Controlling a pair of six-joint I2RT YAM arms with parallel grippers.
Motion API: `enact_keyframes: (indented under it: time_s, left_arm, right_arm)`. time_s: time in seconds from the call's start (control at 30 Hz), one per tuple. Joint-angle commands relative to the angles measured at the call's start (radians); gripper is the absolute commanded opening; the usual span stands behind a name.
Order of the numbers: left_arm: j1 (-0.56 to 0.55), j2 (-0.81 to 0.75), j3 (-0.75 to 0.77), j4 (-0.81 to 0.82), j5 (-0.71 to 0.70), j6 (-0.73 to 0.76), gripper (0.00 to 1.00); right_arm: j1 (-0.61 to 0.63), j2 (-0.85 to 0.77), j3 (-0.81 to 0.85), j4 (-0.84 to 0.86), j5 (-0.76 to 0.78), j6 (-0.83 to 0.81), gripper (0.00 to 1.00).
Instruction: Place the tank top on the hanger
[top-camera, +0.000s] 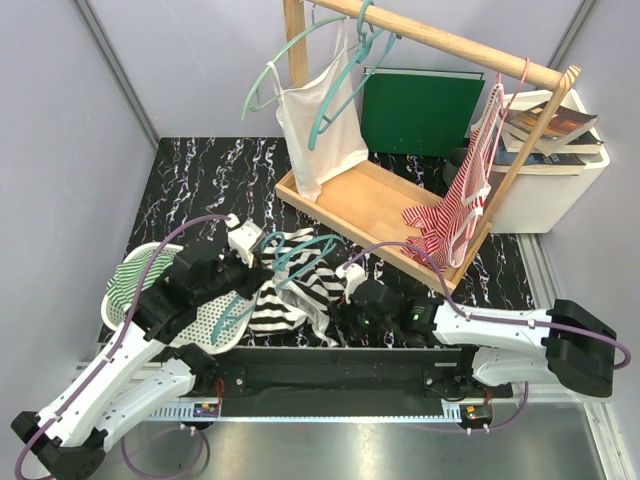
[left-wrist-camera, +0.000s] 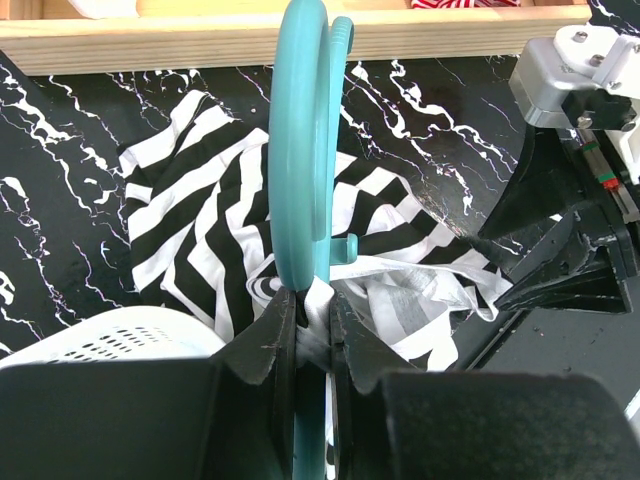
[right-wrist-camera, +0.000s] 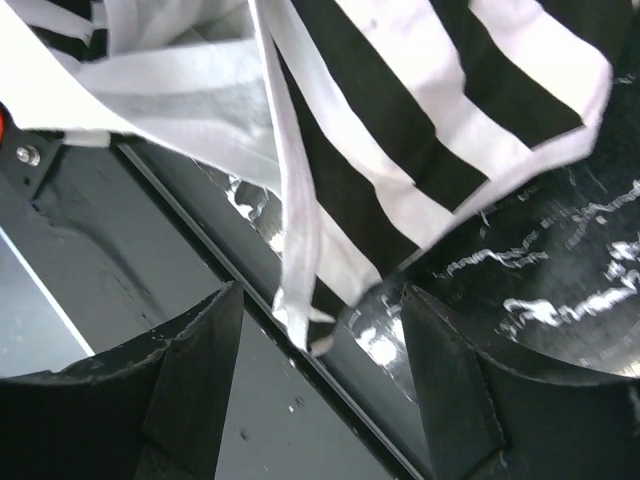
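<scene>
The black-and-white striped tank top (top-camera: 290, 298) lies crumpled on the black marbled table between my two grippers. It also shows in the left wrist view (left-wrist-camera: 195, 215) and in the right wrist view (right-wrist-camera: 400, 120). My left gripper (top-camera: 258, 265) (left-wrist-camera: 313, 305) is shut on the teal hanger (top-camera: 303, 252) (left-wrist-camera: 300, 150), with a fold of white cloth pinched alongside it. The hanger lies over the top, hook pointing away. My right gripper (top-camera: 338, 300) (right-wrist-camera: 320, 310) is open just right of the top. A loose white strap (right-wrist-camera: 298, 270) dangles between its jaws, untouched.
A white laundry basket (top-camera: 135, 285) (left-wrist-camera: 120, 335) sits under my left arm. Behind stands a wooden rack and tray (top-camera: 370, 205) with a white tank top (top-camera: 320, 130) on teal hangers and a red-striped garment (top-camera: 455, 215). A green folder (top-camera: 420, 110) and a white box (top-camera: 550, 185) stand at back right.
</scene>
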Motion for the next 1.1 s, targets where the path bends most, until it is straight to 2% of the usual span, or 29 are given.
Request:
enact_keyframes:
  time_s: [0.0,0.33,0.47,0.63,0.73,0.83,1.0,1.07]
  left_arm:
    - [0.007,-0.01,0.007,0.043,-0.025,-0.006,0.0]
    - [0.007,-0.007,0.01,0.045,-0.024,-0.004,0.0]
    - [0.009,-0.007,0.012,0.042,-0.024,-0.006,0.0]
    - [0.009,-0.023,0.012,0.046,0.002,-0.006,0.0]
    - [0.009,-0.029,0.013,0.049,0.025,-0.004,0.0]
    - [0.012,-0.047,0.017,0.054,0.031,-0.004,0.0]
    - [0.013,-0.142,-0.005,0.094,0.136,0.0,0.0]
    - [0.013,-0.185,-0.019,0.103,0.168,0.0,0.0]
  right_arm:
    - [0.009,0.047,0.001,0.105,-0.052,0.025,0.71]
    - [0.009,0.084,-0.02,0.131,-0.124,0.042,0.58]
    - [0.008,0.075,-0.034,0.112,-0.099,0.065,0.46]
    - [0.008,0.049,0.006,-0.048,0.091,0.073,0.08]
    - [-0.001,0.038,0.04,-0.128,0.203,0.073,0.0]
    - [-0.067,0.052,0.067,-0.139,0.217,0.056,0.0]
    - [-0.217,0.103,0.128,-0.137,0.226,0.018,0.0]
    - [-0.242,0.119,0.167,-0.136,0.247,-0.004,0.0]
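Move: Just under the right hand, between its open fingers, lies the tank top's loose near corner, about 1 cm back, 1 cm left and 3 cm below. The tank top's striped middle lies some 8 cm ahead and 10 cm left of that hand; the hanger in the left hand is roughly 8 cm ahead, 12 cm left and 12 cm above it. From the left hand, the loose corner is about 5 cm back, 15 cm right and 17 cm below. Sinking about 3 cm with a small dip back, the right hand shuts its fingers on the tank top's loose corner, then drags it roughly 8 cm forward and 5 cm right, low over the table, turning some 20 degrees clockwise. The left hand keeps the hanger and white cloth pinched, holding still, then near the end lifts about 2 cm and eases slightly back. ##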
